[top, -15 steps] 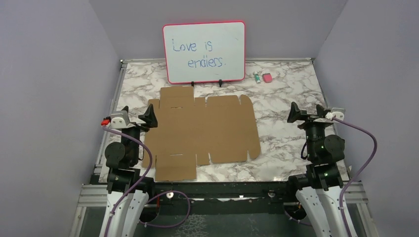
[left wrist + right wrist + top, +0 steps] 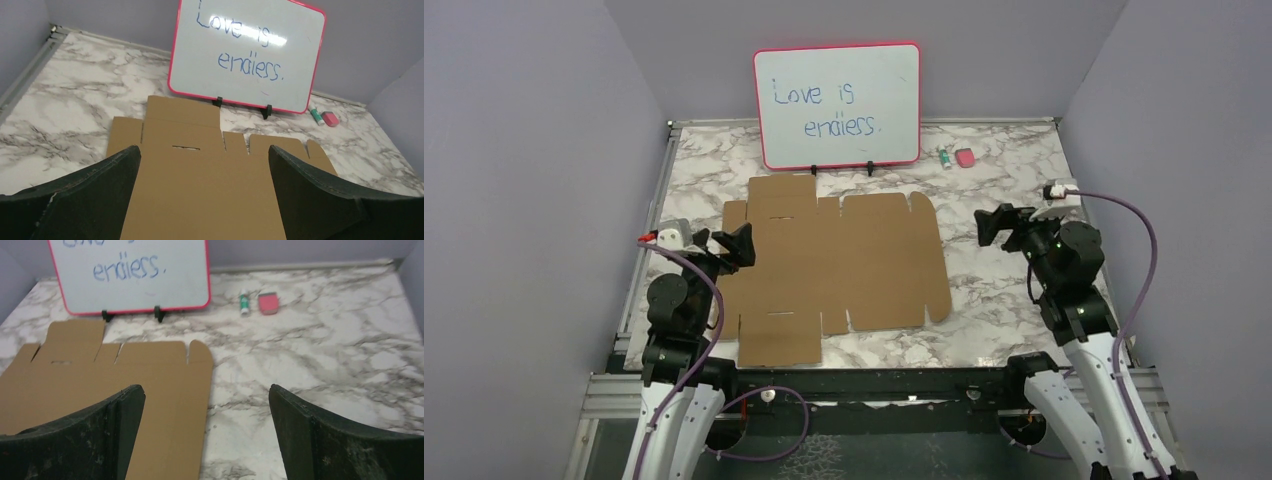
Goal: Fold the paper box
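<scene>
The paper box (image 2: pixel 834 265) is a flat, unfolded brown cardboard sheet with flaps and slots, lying in the middle of the marble table. My left gripper (image 2: pixel 722 241) hovers open over its left edge. In the left wrist view the sheet (image 2: pixel 200 195) fills the space between the wide-apart fingers of the left gripper (image 2: pixel 204 150). My right gripper (image 2: pixel 1002 224) is open above bare table just right of the sheet. In the right wrist view the sheet's right edge (image 2: pixel 190 390) runs between the spread fingers of the right gripper (image 2: pixel 205 388). Neither gripper holds anything.
A pink-framed whiteboard (image 2: pixel 837 105) with blue writing stands at the back of the table, just behind the sheet. A small green-and-white marker (image 2: pixel 944 157) and a pink eraser (image 2: pixel 965 157) lie to its right. Lavender-grey walls close in both sides.
The right arm has reached forward and left, bringing its gripper closer to the sheet's right edge. The left gripper has shifted right and slightly nearer, onto the sheet's left edge.
</scene>
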Controlling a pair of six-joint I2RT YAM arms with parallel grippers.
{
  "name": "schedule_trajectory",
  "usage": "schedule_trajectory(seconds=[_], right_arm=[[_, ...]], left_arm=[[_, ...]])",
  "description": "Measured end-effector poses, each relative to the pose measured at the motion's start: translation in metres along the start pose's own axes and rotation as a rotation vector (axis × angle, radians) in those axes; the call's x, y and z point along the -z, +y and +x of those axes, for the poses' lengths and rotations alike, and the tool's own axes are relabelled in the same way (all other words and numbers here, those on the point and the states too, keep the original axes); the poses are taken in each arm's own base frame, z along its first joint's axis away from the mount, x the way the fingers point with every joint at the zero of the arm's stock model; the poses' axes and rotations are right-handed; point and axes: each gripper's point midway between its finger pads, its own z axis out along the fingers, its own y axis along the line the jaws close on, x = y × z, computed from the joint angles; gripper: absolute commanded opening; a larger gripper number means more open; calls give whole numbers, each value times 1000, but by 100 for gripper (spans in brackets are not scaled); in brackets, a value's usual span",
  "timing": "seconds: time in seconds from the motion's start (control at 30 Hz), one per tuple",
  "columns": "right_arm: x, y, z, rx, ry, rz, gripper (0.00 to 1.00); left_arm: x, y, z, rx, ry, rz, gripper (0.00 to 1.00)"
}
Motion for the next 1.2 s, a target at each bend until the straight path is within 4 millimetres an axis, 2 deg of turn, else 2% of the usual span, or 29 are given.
schedule_trajectory(seconds=[0.13,0.3,0.47,0.67,0.77,0.87,0.97,1.1,1.2], right_arm=[[-13,22,37,-50,152,-121,100],[-29,39,80,-113,318,-218,99],[-55,50,122,-201,438,-270,97],[-93,52,187,-309,595,-265,91],[-116,50,200,-317,622,-259,83],[-148,46,199,-318,592,-264,77],[-171,42,200,-325,572,-275,70],[-192,38,214,-345,590,-298,64],[-199,39,226,-360,617,-320,61]], left_arm=[[1,-3,15,94,50,5,99],[-3,-6,49,196,162,4,99],[-5,-2,74,254,255,-33,99],[2,6,110,315,357,-89,99],[7,10,127,335,401,-113,99],[11,11,137,345,429,-124,99],[12,12,140,350,438,-127,99],[12,11,139,356,433,-125,99],[12,9,139,357,435,-121,99]])
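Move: The paper box's far-right rounded tab lies about 19 cm ahead of the right hand, 10 cm left and 26 cm below. From that hand, the red eraser is some 31 cm ahead, level sideways, and the green tube as far out, 5 cm left. From the left hand, the box sheet's middle is about 8 cm ahead, 15 cm right, 25 cm below; the tab 22 cm ahead, 35 cm right. Right hand drops about 23 cm, reaching forward and left towards the tab, partly closing; left sinks some 14 cm. ##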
